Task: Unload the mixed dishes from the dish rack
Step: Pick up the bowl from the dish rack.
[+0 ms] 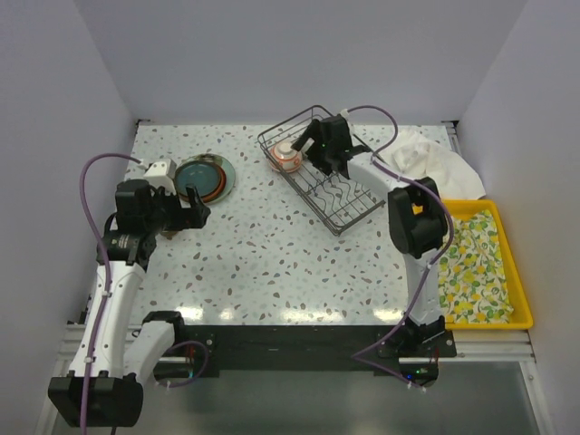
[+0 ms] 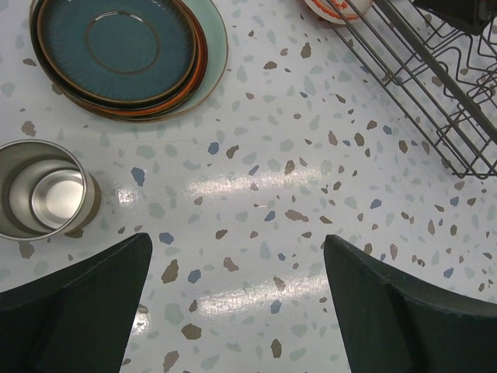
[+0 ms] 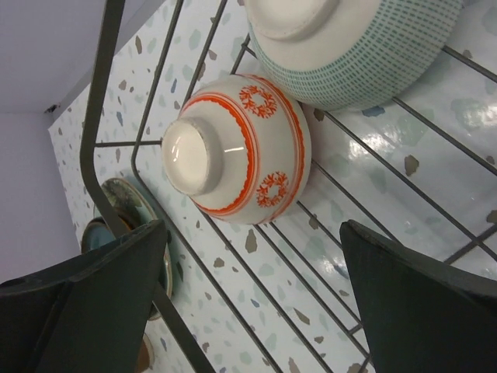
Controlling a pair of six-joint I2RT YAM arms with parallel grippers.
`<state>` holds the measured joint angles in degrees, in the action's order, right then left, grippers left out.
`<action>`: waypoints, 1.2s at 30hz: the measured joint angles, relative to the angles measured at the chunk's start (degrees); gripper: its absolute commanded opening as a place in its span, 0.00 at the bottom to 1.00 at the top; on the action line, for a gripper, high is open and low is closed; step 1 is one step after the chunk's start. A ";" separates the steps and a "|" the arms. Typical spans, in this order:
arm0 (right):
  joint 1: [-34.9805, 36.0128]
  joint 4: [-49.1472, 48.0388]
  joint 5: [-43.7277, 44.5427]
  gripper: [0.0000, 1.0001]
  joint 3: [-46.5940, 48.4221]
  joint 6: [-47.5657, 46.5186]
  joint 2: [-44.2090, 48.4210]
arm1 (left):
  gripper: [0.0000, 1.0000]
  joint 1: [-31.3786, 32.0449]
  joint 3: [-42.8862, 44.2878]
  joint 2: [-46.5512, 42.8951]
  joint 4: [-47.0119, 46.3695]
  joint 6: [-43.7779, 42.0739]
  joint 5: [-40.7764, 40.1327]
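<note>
The dish rack [image 1: 343, 207], dark wire, stands slantwise at the back of the table. Two bowls lie upside down in its far end: a red-patterned bowl [image 3: 241, 159] [image 1: 286, 158] and a pale green dotted bowl [image 3: 349, 54]. My right gripper [image 3: 255, 225] [image 1: 311, 149] hangs open inside the rack just short of the red-patterned bowl, touching nothing. A stack of plates [image 2: 124, 54] [image 1: 204, 178], teal one on top, rests on the table at the left. My left gripper [image 2: 237, 241] [image 1: 193, 214] is open and empty over bare table near the stack.
A shiny metal cup [image 2: 43, 190] stands upright beside the plates, close to my left finger. The rack's corner [image 2: 435, 93] is at the upper right of the left wrist view. A white cloth [image 1: 430, 161] and a yellow tray [image 1: 509, 272] lie at the right.
</note>
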<state>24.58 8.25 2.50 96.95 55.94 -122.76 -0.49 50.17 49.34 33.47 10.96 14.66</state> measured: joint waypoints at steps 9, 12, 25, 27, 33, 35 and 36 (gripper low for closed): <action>0.00 -3.21 -0.55 0.98 4.96 1.95 -6.25 | 0.98 1.40 -0.39 0.59 -0.15 0.00 0.61; 0.00 -3.76 -0.59 0.98 4.94 2.36 -7.39 | 0.98 1.44 -0.44 0.83 -0.35 0.00 0.83; -0.37 -9.09 -2.56 0.98 4.90 4.79 -11.02 | 0.98 1.73 -1.22 1.86 -1.40 0.39 1.88; -0.39 -9.73 -3.02 0.98 4.74 4.94 -11.02 | 0.98 1.73 -1.22 1.97 -1.49 0.39 1.92; -0.74 -14.67 -4.59 0.98 3.19 5.38 -11.80 | 0.98 1.73 -1.33 2.19 -2.03 0.42 2.40; -0.96 -16.96 -5.16 0.98 2.64 5.38 -12.61 | 0.98 1.73 -1.33 2.19 -2.29 0.44 2.64; -1.11 -18.34 -5.68 0.98 2.36 5.49 -12.90 | 0.98 1.73 -1.33 2.19 -2.43 0.44 2.75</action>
<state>23.46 -10.09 -3.18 99.31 61.43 -135.66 1.23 48.84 51.53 31.05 11.40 17.41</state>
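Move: The orange-patterned bowl, lying on its side in the rack, is about 7 cm ahead of my right hand, 4 cm to its left and some 7 cm below. The larger green-patterned bowl stands roughly 8 cm to the right of it and 4 cm farther out; the rack's left corner is about 7 cm left of it and 2 cm farther out. From my idle left hand, the orange-patterned bowl is some 33 cm ahead, 23 cm right and 16 cm below. I reach my right hand forward and left over the rack, then sink it mostly downward, about 7 cm altogether, to bring my wide-open fingers around the orange-patterned bowl, one at its foot and the other by its rim. As I go I roll the hand some 10 degrees, left side up. I don't close yet, and no touch can be made out. ##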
